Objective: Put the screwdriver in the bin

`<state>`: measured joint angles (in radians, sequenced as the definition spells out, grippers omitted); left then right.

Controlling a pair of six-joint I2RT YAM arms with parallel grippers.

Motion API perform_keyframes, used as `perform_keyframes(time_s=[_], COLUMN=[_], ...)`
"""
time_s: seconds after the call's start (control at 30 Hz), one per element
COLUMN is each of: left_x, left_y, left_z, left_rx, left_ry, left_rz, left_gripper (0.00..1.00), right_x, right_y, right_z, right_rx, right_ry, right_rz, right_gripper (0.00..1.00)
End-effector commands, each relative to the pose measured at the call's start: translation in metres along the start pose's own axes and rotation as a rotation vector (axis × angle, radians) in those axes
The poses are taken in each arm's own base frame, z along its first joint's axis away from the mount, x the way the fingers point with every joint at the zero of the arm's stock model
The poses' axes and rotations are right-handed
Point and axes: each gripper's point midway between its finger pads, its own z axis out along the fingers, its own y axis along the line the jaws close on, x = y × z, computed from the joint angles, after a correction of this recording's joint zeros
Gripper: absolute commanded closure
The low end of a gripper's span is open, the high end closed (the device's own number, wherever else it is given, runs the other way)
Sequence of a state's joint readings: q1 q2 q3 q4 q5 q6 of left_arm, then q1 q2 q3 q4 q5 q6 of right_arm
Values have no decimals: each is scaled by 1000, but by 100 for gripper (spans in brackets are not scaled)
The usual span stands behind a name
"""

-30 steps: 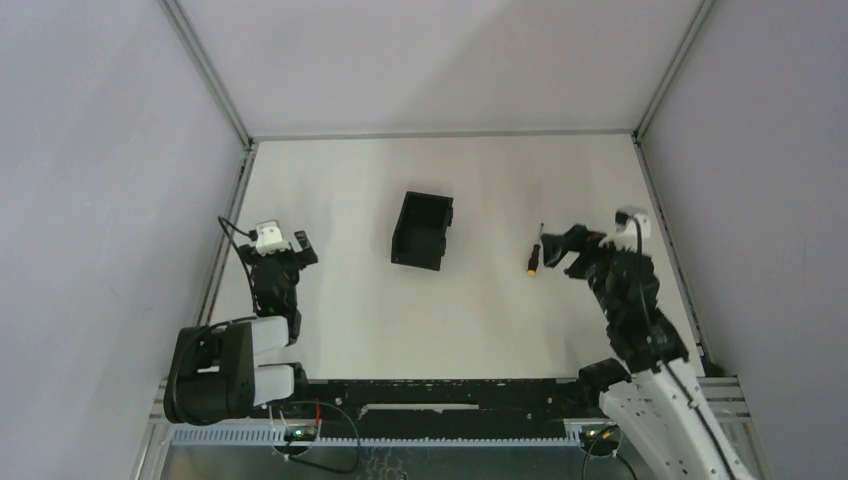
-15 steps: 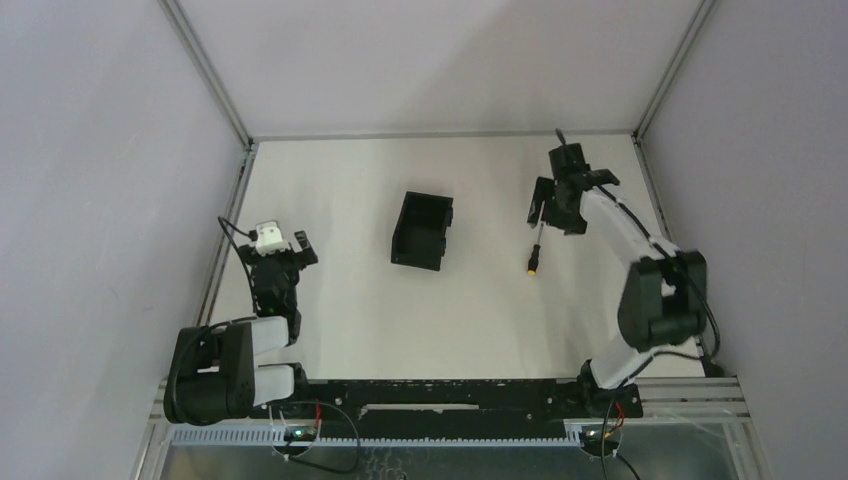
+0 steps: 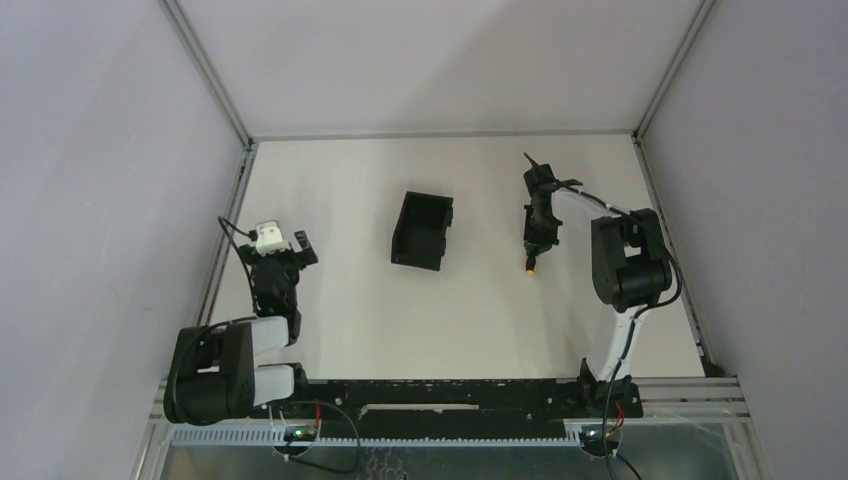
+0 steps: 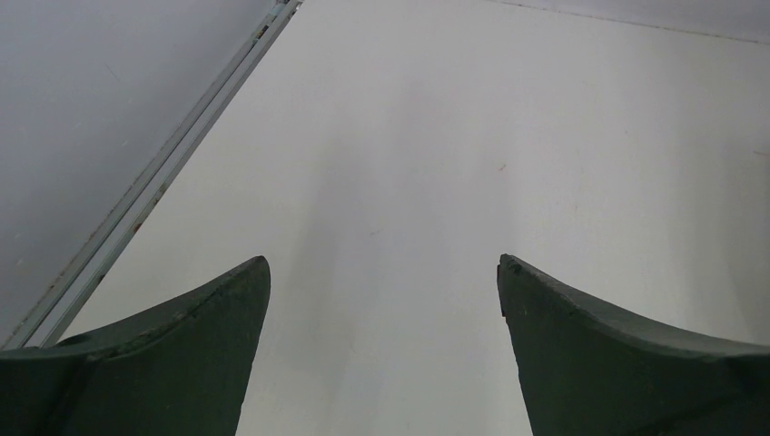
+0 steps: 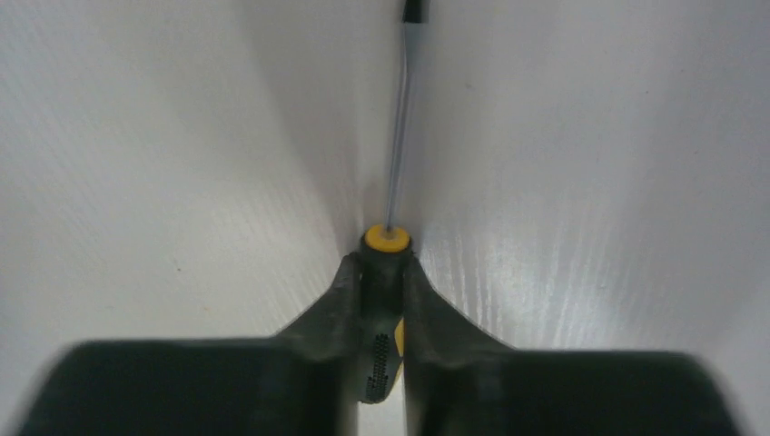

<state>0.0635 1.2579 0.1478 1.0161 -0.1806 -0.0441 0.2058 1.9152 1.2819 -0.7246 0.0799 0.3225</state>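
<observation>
The screwdriver (image 3: 531,266) lies on the white table to the right of the bin (image 3: 422,232), only its orange-yellow end clear of my right gripper (image 3: 537,232). In the right wrist view the gripper (image 5: 386,259) is shut on the screwdriver's (image 5: 387,241) black handle, both fingers pressed against its sides just behind the yellow collar. The thin shaft runs away along the table surface. The bin is black, open-topped and nothing shows inside it. My left gripper (image 3: 280,245) rests at the left side, open (image 4: 383,263) over bare table.
Grey enclosure walls with metal corner rails (image 3: 232,215) border the table on the left, back and right. The right arm's elbow (image 3: 628,262) rises between the screwdriver and the right wall. Bare table lies between screwdriver and bin.
The right arm swung out from the near right, came down over the screwdriver and its jaws narrowed onto the handle. Screwdriver, bin and left arm stayed put.
</observation>
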Motion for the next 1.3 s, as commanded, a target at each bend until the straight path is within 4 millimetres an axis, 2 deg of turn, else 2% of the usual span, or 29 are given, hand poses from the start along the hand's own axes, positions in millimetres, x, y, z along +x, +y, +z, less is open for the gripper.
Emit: perform_keyframes(time_s=[0.0,0.03,0.07,0.27,0.37,0.43,0.5,0.63,0.7,0.77,0.9,0.97,1.0,1.07,1.1,1.17,1.27], left_x=[-29,-29,-30,-29,-29,-29,-29,-29,-29,-29,-29,-29,-29,-29,-29,-29,-29], left_y=[-3,-3,-4,-4,-4,-4,-4,-3,-3,-3,-4,-3,-3,-3,-3,-3,-3], left_z=[10,10,10,10,10,10,10,10,10,10,10,10,10,10,10,10,10], left_rx=[3,4,5,5,4,4,5,4,3,4,4,4,4,4,4,4,3], left_ry=[-84,-83,-84,-82,-82,-82,-83,-82,-82,-82,-82,-82,-83,-82,-82,-83,-82], left_rz=[3,3,3,3,3,3,3,3,3,3,3,4,4,4,3,3,3], left_gripper=[0,0,0,0,0,0,0,0,0,0,0,0,0,0,0,0,0], right_x=[-11,-15,-19,-31,-23,-23,-25,-29,-34,-37,-38,-42,-38,-37,-40,-39,-38], right_y=[0,-1,-2,-7,-12,-15,-13,4,23,54,140,175,196,226,240,260,274], right_z=[-1,-11,-23,-120,-152,-164,-167,-167,-166,-165,-171,-169,-162,-158,-161,-155,-141], right_rx=[19,25,27,6,-1,15,5,-31,-54,-97,-216,-248,-255,-270,-286,-294,-293], right_ry=[-33,-41,-50,-55,-16,-11,-22,-44,-81,-129,-223,-249,-244,-262,-290,-312,-318], right_rz=[-30,-30,-33,-37,-17,1,10,26,31,-2,-113,-163,-205,-271,-302,-358,-403], right_gripper=[90,98,100,100,100,100,100,100,100,100,100,100,100,100,100,100,100])
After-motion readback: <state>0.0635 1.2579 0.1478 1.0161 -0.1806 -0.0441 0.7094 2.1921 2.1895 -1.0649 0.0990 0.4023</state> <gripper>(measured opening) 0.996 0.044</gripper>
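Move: The screwdriver lies right between the right hand's fingers, its handle in the half-open gap and its shaft pointing forward; its middle is about 1 cm ahead, at fingertip height. The bin stands some 26 cm to the left of this hand and about 4 cm farther out, its middle roughly 2 cm higher. From the idle left hand the screwdriver lies about 59 cm to the right, 1 cm ahead and 10 cm lower. The right hand shuts its fingers the rest of the way on the front of the screwdriver's handle just behind the yellow collar, then lifts it almost straight up by some 17 cm. Keeping that grip, it swings about 26 cm left towards the bin, drifting slightly forward and sinking about 3 cm as it arrives, while the wrist turns roughly 25 degrees counter-clockwise and the fingertips tilt a little forward. ##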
